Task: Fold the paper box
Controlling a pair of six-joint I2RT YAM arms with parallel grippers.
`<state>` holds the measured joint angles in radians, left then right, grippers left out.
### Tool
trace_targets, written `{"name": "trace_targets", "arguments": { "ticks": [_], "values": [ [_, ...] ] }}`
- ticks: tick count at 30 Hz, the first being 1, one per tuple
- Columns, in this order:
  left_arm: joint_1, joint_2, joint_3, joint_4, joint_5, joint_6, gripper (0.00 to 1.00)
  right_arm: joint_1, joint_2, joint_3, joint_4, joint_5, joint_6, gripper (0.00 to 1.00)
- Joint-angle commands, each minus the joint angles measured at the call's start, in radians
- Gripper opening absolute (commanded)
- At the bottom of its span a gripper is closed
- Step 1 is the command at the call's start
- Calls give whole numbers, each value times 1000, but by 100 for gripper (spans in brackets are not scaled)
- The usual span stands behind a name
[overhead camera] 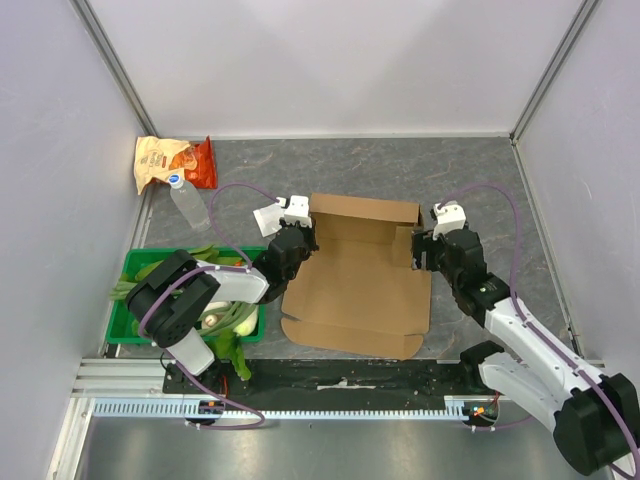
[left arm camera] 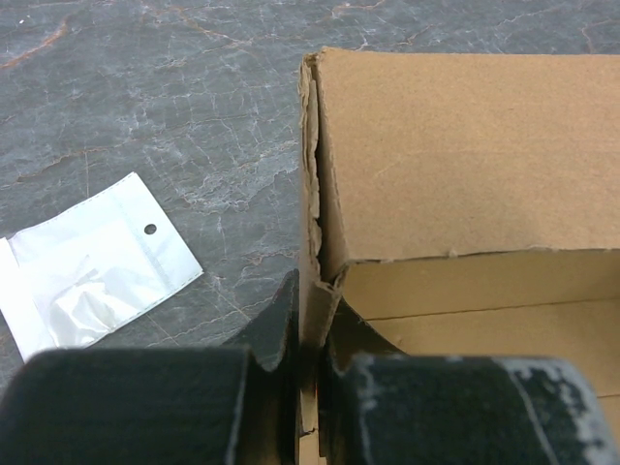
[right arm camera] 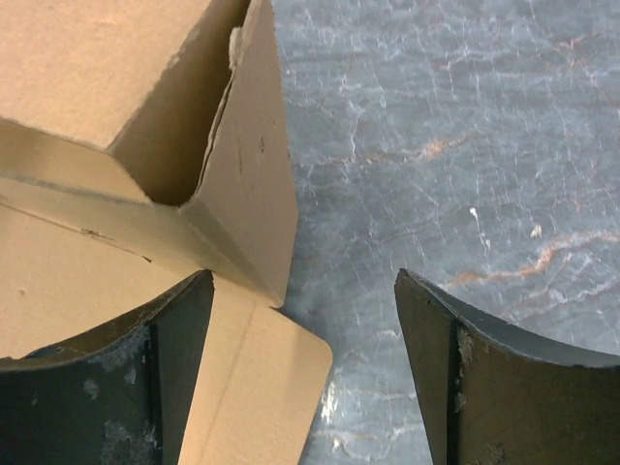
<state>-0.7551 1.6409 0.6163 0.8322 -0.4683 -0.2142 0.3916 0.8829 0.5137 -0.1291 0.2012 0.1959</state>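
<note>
The paper box lies mid-table, brown and unprinted. Its back wall stands up and its wide lid panel lies flat toward the near edge. My left gripper is at the back left corner. In the left wrist view it is shut on the box's upright left side wall. My right gripper is at the back right corner, open. In the right wrist view its jaws stand wide apart. The raised right side flap and a rounded tab lie just inside the left finger, and bare table fills the remaining gap.
A green crate of vegetables sits at the near left beside the left arm. A snack bag and a plastic bottle lie at the back left. A small white pouch rests left of the box. Walls close in three sides.
</note>
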Motion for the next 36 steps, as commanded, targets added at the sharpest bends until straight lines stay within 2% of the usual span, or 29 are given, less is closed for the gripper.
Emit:
{"name": "trace_targets", "arguments": {
  "ticks": [1, 3, 11, 15, 21, 24, 31, 36],
  "values": [
    [-6, -21, 14, -5, -1, 22, 2, 24, -30, -90, 331, 35, -39, 83],
    [-6, -21, 14, -4, -1, 21, 2, 32, -41, -138, 478, 35, -42, 84],
    [-6, -21, 14, 5, -7, 21, 2, 49, 31, -276, 822, 4, -61, 82],
    [-7, -18, 14, 5, -7, 18, 2, 55, 128, -268, 897, 10, -58, 78],
    [-7, -29, 11, 5, -13, 21, 2, 67, 177, -308, 1023, 52, -58, 73],
    [-7, -32, 8, 11, -15, 21, 2, 66, 203, -302, 1057, 84, -70, 64],
    [-7, -33, 5, 15, -13, 16, 2, 69, 298, -264, 1111, 102, -81, 65],
    [-7, -32, 8, 18, -18, 16, 2, 76, 379, -248, 1172, 83, -79, 56]
  ]
}}
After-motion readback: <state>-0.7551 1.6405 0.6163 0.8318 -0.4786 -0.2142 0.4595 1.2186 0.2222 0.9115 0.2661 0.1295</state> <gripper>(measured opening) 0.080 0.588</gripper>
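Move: The near edge of the box's right side wall stands just ahead of the right fingers; the wall's middle is about 8 cm ahead, 3 cm to the left and 2 cm lower. The folded back panel is roughly 10 cm ahead and 13 cm left at about hand height, the box floor some 5 cm back, 13 cm left and 9 cm below. From the left hand, that right wall lies about 23 cm right, 3 cm ahead and slightly lower. Forward and left by about 5 cm in all, the right hand reaches to the right side wall, going straight on once the leftward part is done, while its fingers tip up some 25 degrees to nearly level. They close partway, one inside the wall and one outside, without yet clamping it. The left hand stays put, still pinching the left side wall. ##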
